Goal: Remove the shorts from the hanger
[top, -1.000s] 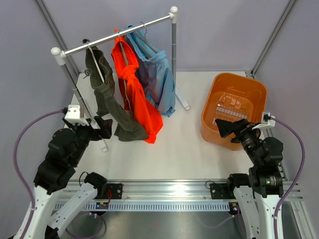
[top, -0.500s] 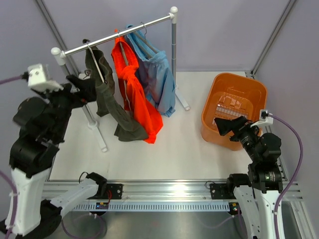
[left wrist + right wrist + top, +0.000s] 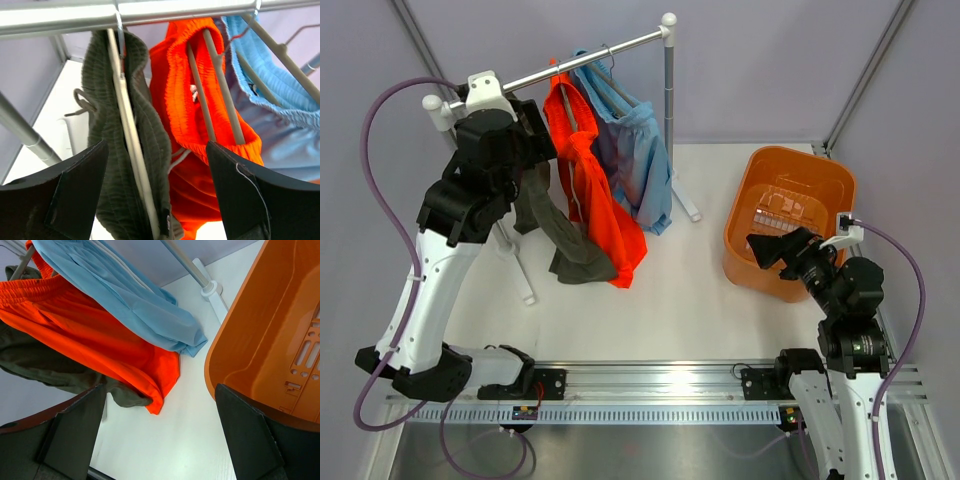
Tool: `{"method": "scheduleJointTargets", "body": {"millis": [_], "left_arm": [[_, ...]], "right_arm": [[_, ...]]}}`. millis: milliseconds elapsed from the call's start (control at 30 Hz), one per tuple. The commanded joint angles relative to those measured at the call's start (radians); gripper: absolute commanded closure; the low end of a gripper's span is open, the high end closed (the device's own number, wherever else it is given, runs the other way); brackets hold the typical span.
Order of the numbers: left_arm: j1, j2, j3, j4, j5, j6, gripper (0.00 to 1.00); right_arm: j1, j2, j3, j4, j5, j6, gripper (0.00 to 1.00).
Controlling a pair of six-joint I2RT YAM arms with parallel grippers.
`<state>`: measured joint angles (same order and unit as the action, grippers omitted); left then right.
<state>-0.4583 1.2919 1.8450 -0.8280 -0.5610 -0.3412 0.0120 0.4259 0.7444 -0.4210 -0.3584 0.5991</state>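
Three shorts hang on hangers from the rack's rail [image 3: 610, 48]: dark olive-green shorts [image 3: 565, 240] at the left, bright orange shorts [image 3: 598, 205] in the middle, light blue shorts [image 3: 638, 165] at the right. My left gripper [image 3: 536, 140] is up at the rail. In the left wrist view the left gripper [image 3: 155, 145] is open and straddles the olive shorts [image 3: 102, 100] and their hanger bar [image 3: 131, 150] without touching them. The orange shorts [image 3: 175, 100] are just right of that. My right gripper [image 3: 765, 250] hangs open and empty over the table.
An orange basket [image 3: 825, 175] stands at the right, close beside the right gripper [image 3: 160, 387], and its wall [image 3: 260, 340] fills the right of the right wrist view. The rack's posts [image 3: 669, 120] and feet [image 3: 688, 208] stand on the white table.
My left arm has risen from beside the rack's lower left post up to the rail, over the olive shorts. Its jaws have narrowed a little. The right arm has barely shifted.
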Motion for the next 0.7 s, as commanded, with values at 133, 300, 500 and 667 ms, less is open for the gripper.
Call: {"method": "scheduleJointTargets", "body": {"millis": [133,300,500,667], "left_arm": [[0.016,0.038,0.063,0.064,-0.119,0.03,0.17],[0.085,0.07,0.068,0.061,-0.045,0.011,0.17],[0.128,0.092,0.031,0.104,0.012,0.014,0.18],[0.153,0.121,0.034,0.122,0.055,0.021,0.18]], "right_arm": [[-0.004,-0.015,0.039,-0.053,-0.014,-0.042,0.01],[-0.004,-0.018,0.047,-0.073,0.001,-0.048,0.0],[-0.004,-0.006,0.058,-0.075,0.001,-0.051,0.01],[-0.004,0.001,0.065,-0.087,0.002,-0.061,0.0]]}}
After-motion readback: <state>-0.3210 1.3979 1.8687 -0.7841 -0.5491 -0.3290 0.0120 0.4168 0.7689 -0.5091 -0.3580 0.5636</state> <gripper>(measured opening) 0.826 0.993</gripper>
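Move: The left hand is just under the rail's left part. The hanger carrying the dark green shorts is about 6 cm ahead of this hand and 3 cm to its left, near its height; the rail crosses some 8 cm above and 3 cm ahead, straight in line. The orange shorts' hanger hangs about 9 cm ahead and 7 cm to the right, level. From the right hand, the green shorts' hanger is roughly 18 cm ahead, 48 cm left and 15 cm higher. Forward and to the left, about 5 cm in all, the left hand slides in under the rail towards the green shorts' hanger. It first edges left and up a little, then pushes forward while sinking a couple of centimetres and swinging slightly counter-clockwise. The fingers stay wide open, coming to either side of the hanger and waistband. ##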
